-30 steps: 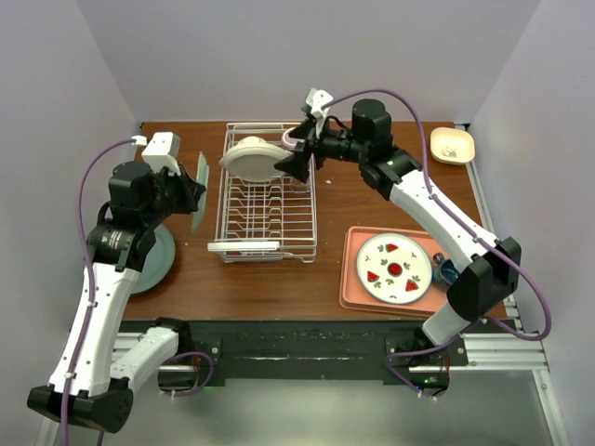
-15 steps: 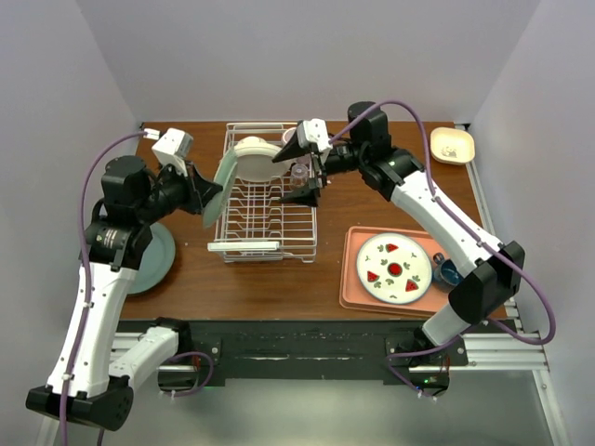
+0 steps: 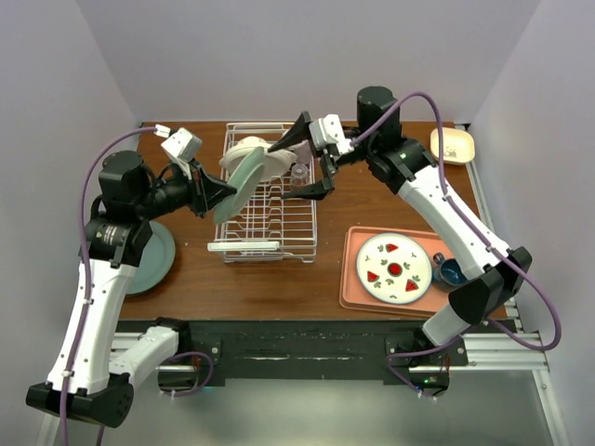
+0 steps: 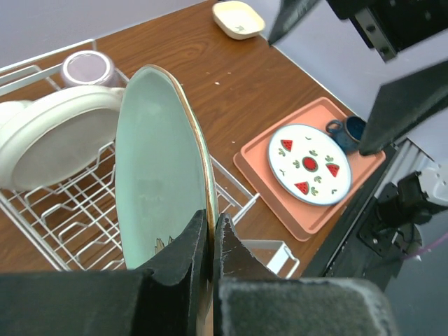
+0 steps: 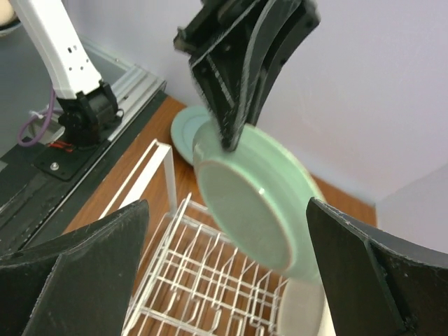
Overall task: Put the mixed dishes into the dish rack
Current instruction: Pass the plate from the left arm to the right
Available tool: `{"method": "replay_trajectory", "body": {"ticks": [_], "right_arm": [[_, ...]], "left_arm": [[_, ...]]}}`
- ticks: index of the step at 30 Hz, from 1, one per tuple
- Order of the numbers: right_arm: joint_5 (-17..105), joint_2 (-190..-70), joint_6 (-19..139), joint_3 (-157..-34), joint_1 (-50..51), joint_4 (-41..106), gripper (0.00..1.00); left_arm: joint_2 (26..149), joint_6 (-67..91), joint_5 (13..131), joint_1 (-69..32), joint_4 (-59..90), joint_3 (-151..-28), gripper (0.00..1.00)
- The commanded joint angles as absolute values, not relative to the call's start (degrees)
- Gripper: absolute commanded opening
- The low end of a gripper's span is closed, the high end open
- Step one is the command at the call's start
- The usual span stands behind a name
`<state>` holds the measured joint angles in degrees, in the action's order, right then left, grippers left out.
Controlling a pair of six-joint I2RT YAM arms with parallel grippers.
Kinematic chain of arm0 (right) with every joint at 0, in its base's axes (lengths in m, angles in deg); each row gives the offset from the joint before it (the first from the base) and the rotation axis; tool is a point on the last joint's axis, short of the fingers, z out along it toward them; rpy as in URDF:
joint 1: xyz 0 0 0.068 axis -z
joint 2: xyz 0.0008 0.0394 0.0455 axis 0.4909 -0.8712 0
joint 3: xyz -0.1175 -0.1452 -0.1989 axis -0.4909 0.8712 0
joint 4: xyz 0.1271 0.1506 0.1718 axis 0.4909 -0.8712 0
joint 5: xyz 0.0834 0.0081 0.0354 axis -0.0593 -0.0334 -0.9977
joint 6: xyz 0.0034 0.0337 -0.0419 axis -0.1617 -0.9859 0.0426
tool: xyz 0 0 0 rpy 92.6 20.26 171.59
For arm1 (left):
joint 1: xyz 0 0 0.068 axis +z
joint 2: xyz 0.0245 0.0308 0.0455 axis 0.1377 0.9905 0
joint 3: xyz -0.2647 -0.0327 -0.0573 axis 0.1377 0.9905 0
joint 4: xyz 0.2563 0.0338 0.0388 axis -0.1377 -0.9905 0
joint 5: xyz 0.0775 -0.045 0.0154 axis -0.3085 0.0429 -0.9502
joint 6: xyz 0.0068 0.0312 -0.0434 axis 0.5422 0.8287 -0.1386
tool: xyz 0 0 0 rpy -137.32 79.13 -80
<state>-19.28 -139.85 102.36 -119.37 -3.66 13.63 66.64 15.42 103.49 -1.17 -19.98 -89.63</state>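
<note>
A pale green plate (image 3: 244,177) (image 4: 157,175) (image 5: 252,203) hangs on edge, tilted, over the white wire dish rack (image 3: 265,228) (image 4: 63,224) (image 5: 196,280). My left gripper (image 3: 223,189) (image 4: 212,218) is shut on its rim. My right gripper (image 3: 281,175) (image 5: 224,280) is wide open above the rack's far right part, facing the plate, with nothing between its fingers. A white dish (image 3: 268,156) (image 4: 49,140) leans in the rack's far end, beside a purple cup (image 3: 298,172) (image 4: 87,68).
Another green plate (image 3: 153,260) (image 5: 178,129) lies on the table left of the rack. A salmon tray (image 3: 358,279) (image 4: 336,203) at the right holds a watermelon-patterned plate (image 3: 394,268) (image 4: 310,164) and a blue mug (image 3: 451,272) (image 4: 348,131). A small cream dish (image 3: 452,145) (image 4: 239,17) sits far right.
My left gripper has carried the green plate rightward, from beside the rack to over it. My right gripper has drawn back from the white dish and turned, still open.
</note>
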Motion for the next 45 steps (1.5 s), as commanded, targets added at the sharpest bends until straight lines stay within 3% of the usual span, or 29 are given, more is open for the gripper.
{"method": "replay_trajectory", "body": {"ticks": [1, 3, 9, 12, 21, 26, 33, 38, 40, 41, 43, 45], "right_arm": [[-23.7, -141.4, 103.6, -125.0, -3.8, 12.4, 0.98], [-23.7, -143.6, 102.7, -128.8, -3.9, 11.3, 0.98], [-17.2, -157.4, 118.3, -153.1, -6.4, -22.8, 0.94], [-14.3, -161.7, 120.9, -161.0, -6.9, -29.4, 0.93], [-12.3, -158.3, 125.6, -152.7, -8.0, -29.3, 0.95], [-12.1, -160.2, 127.2, -153.8, -8.2, -32.5, 0.89], [-12.3, -161.3, 126.5, -153.8, -8.2, -32.5, 0.56], [-11.9, -161.4, 126.6, -152.7, -8.3, -32.0, 0.4], [-11.7, -161.5, 126.5, -152.8, -8.3, -31.8, 0.25], [-11.5, -161.5, 126.6, -152.7, -8.3, -31.7, 0.11], [-11.4, -161.5, 126.6, -152.7, -8.3, -31.7, 0.0], [-11.3, -161.5, 126.5, -152.6, -8.3, -31.7, 0.0]], "left_arm": [[64.6, 17.5, 111.6, -1.3, -7.7, -89.6, 0.0], [65.3, 17.4, 112.3, -1.3, -6.8, -89.1, 0.0], [66.8, 18.2, 115.2, -1.3, -3.7, -88.6, 0.0], [66.8, 17.9, 116.1, -1.3, -1.7, -88.0, 0.0], [67.3, 20.3, 119.5, -1.3, -0.5, -86.1, 0.0], [67.0, 23.4, 121.7, -1.3, -1.5, -86.3, 0.0], [68.4, 26.9, 121.5, -1.3, -2.8, -88.3, 0.0], [69.4, 25.8, 121.1, -1.3, -1.0, -88.1, 0.0], [69.7, 25.4, 121.6, -1.3, -0.3, -88.2, 0.0], [69.9, 25.4, 121.5, -1.3, 0.3, -88.3, 0.0], [70.4, 25.3, 121.2, -1.3, 0.8, -88.6, 0.0], [71.1, 25.2, 121.0, -1.3, 0.8, -89.0, 0.0]]}}
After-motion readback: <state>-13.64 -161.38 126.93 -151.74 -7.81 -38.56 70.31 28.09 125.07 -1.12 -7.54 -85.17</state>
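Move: My left hand holds the green plate by its rim; my right hand's open fingers are about 12 cm to its right, level forward and some 4 cm higher. From my right hand, the plate's middle is roughly 8 cm left, 4 cm ahead and 10 cm below. Under it in the rack, the white dish stands about 15 cm ahead, 7 cm left, 22 cm down, and the glass 11 cm ahead, 5 cm right, 25 cm down. I swing my open right hand forward and left, first rising a little, then dropping to about 7 cm below its start while its fingers tip down some 20 degrees, and close them on the plate's free rim, pinching it. My left hand keeps its grip, carrying the plate about 3 cm right towards them and turning it clockwise some 20 degrees. ##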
